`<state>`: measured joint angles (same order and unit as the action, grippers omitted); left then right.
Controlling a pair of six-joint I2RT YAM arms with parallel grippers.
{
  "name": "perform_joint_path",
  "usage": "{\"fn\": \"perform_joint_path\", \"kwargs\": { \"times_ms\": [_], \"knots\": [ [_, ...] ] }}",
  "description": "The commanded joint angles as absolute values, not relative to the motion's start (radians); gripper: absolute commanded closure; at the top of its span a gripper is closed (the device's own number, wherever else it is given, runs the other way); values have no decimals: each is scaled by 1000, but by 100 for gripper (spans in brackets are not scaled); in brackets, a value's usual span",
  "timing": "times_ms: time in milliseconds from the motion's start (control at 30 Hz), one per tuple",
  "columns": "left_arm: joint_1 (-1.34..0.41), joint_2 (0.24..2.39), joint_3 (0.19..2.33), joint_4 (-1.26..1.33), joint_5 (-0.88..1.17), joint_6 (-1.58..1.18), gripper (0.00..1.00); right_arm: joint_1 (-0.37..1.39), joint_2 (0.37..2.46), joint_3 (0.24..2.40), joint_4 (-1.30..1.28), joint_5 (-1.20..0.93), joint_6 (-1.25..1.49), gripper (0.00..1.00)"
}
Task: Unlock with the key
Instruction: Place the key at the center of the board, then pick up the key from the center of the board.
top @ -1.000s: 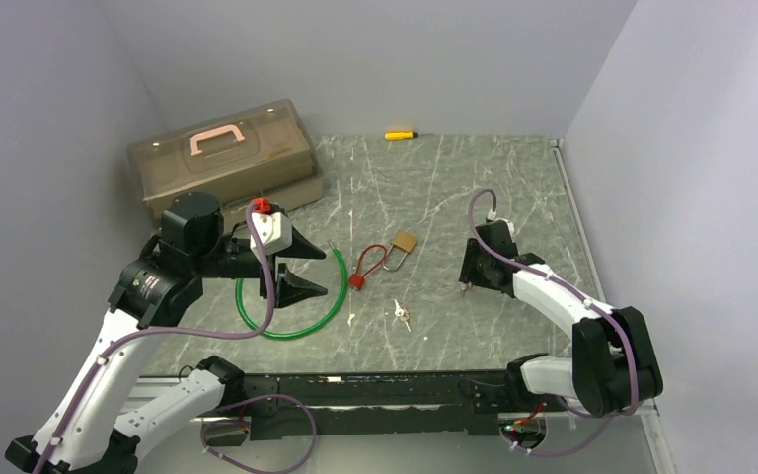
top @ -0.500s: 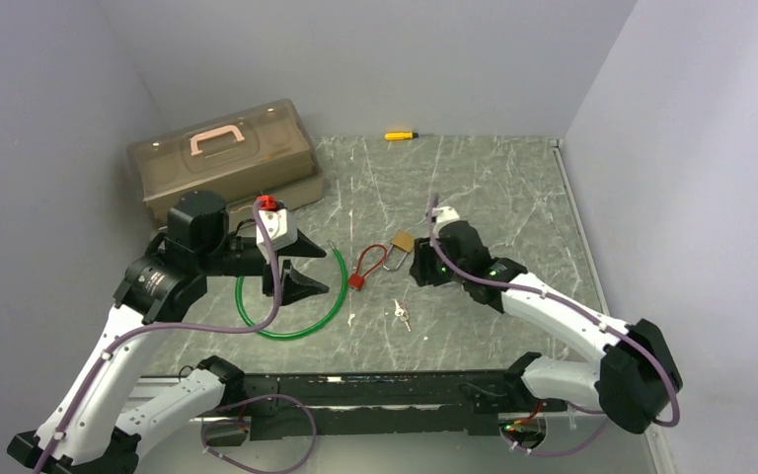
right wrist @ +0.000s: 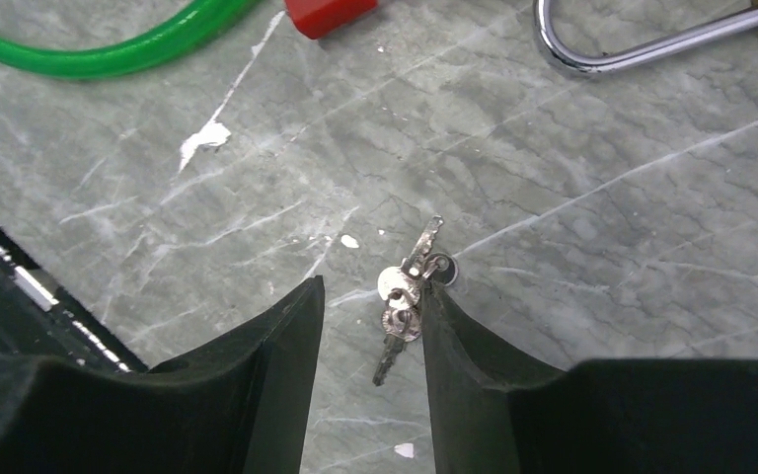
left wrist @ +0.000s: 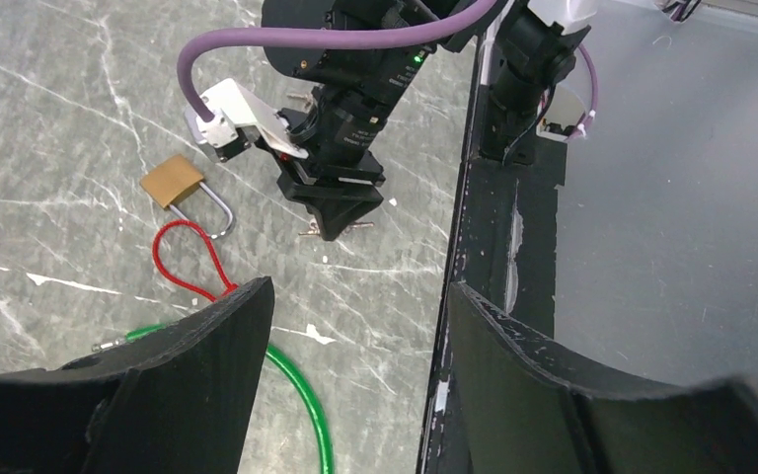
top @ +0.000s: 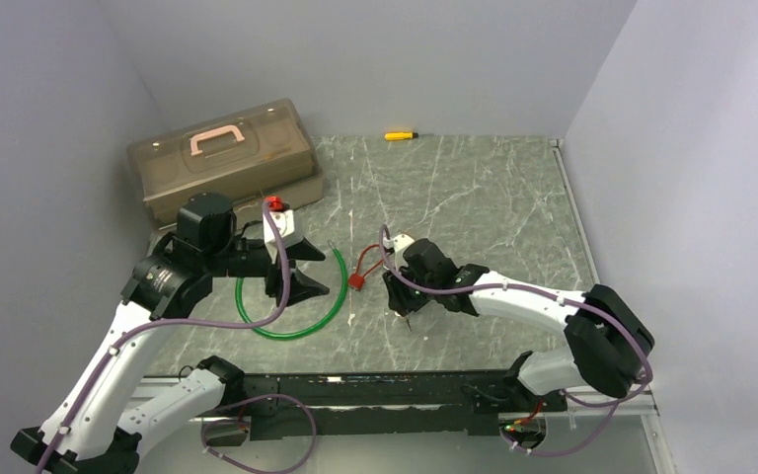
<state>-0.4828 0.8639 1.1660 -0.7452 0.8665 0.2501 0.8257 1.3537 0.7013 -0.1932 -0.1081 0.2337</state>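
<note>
A small bunch of silver keys (right wrist: 403, 296) lies flat on the marble table. My right gripper (right wrist: 373, 286) is down over it and open. The keys sit between the two black fingers and rest against the right finger (right wrist: 454, 326). In the top view the right gripper (top: 406, 312) covers the keys and the padlock. The brass padlock (left wrist: 172, 181), with its steel shackle (right wrist: 642, 49), lies just beyond the keys, and a red cable loop (left wrist: 188, 257) lies beside the shackle. My left gripper (top: 312, 269) hovers open and empty over the green cable ring (top: 291, 334).
A brown toolbox (top: 222, 158) with a pink handle stands at the back left. A yellow screwdriver (top: 400, 135) lies by the back wall. The red block (top: 356, 280) of the cable sits next to the green ring. A black rail (left wrist: 493, 247) runs along the near edge.
My right arm swung left from the table's right side, passed the padlock and came over the keys. Its jaws narrowed a little. The left gripper hardly moved.
</note>
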Motion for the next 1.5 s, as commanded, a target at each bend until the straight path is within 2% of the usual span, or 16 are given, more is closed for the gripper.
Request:
{"fn": "perform_joint_path", "kwargs": {
  "times_ms": [0,133,533,933,1100,1267,1467],
  "knots": [
    [-478,846,1145,-741,887,265,30,843,1375,740,-209,-10,218,56],
    [-479,835,1142,-755,907,284,30,846,1404,745,-217,63,231,55],
    [-478,809,1133,-766,923,296,30,845,1460,779,-204,55,234,65],
    [-479,798,1126,-763,939,298,30,868,1486,775,-244,6,237,59],
    [-478,795,1128,-765,942,298,30,871,1516,780,-239,8,251,73],
    [-479,789,1126,-768,943,304,30,871,1508,801,-248,23,252,96],
    [-479,784,1117,-769,951,308,31,873,1414,832,-265,-9,234,99]
  ]
}}
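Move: The bunch of keys lies almost straight below the right hand, about 5 cm down and a centimetre to its right. From that hand the red lock's body is roughly 8 cm farther out and 9 cm to the left, and the brass padlock about 17 cm ahead and just to the right, both at table height. From the left hand, held high, the keys are some 17 cm to the right, 5 cm ahead and 31 cm below. The key bunch is what the right hand sinks onto, about 4 cm in all: down with a little rightward, a small swing forward and back about 2 cm halfway, then the last bit down. Its fingers tip some 10 degrees steeper, shut from half open to pinch the keys near their ring, and rise about a centimetre. The left hand eases back about 2 cm, open and empty. ##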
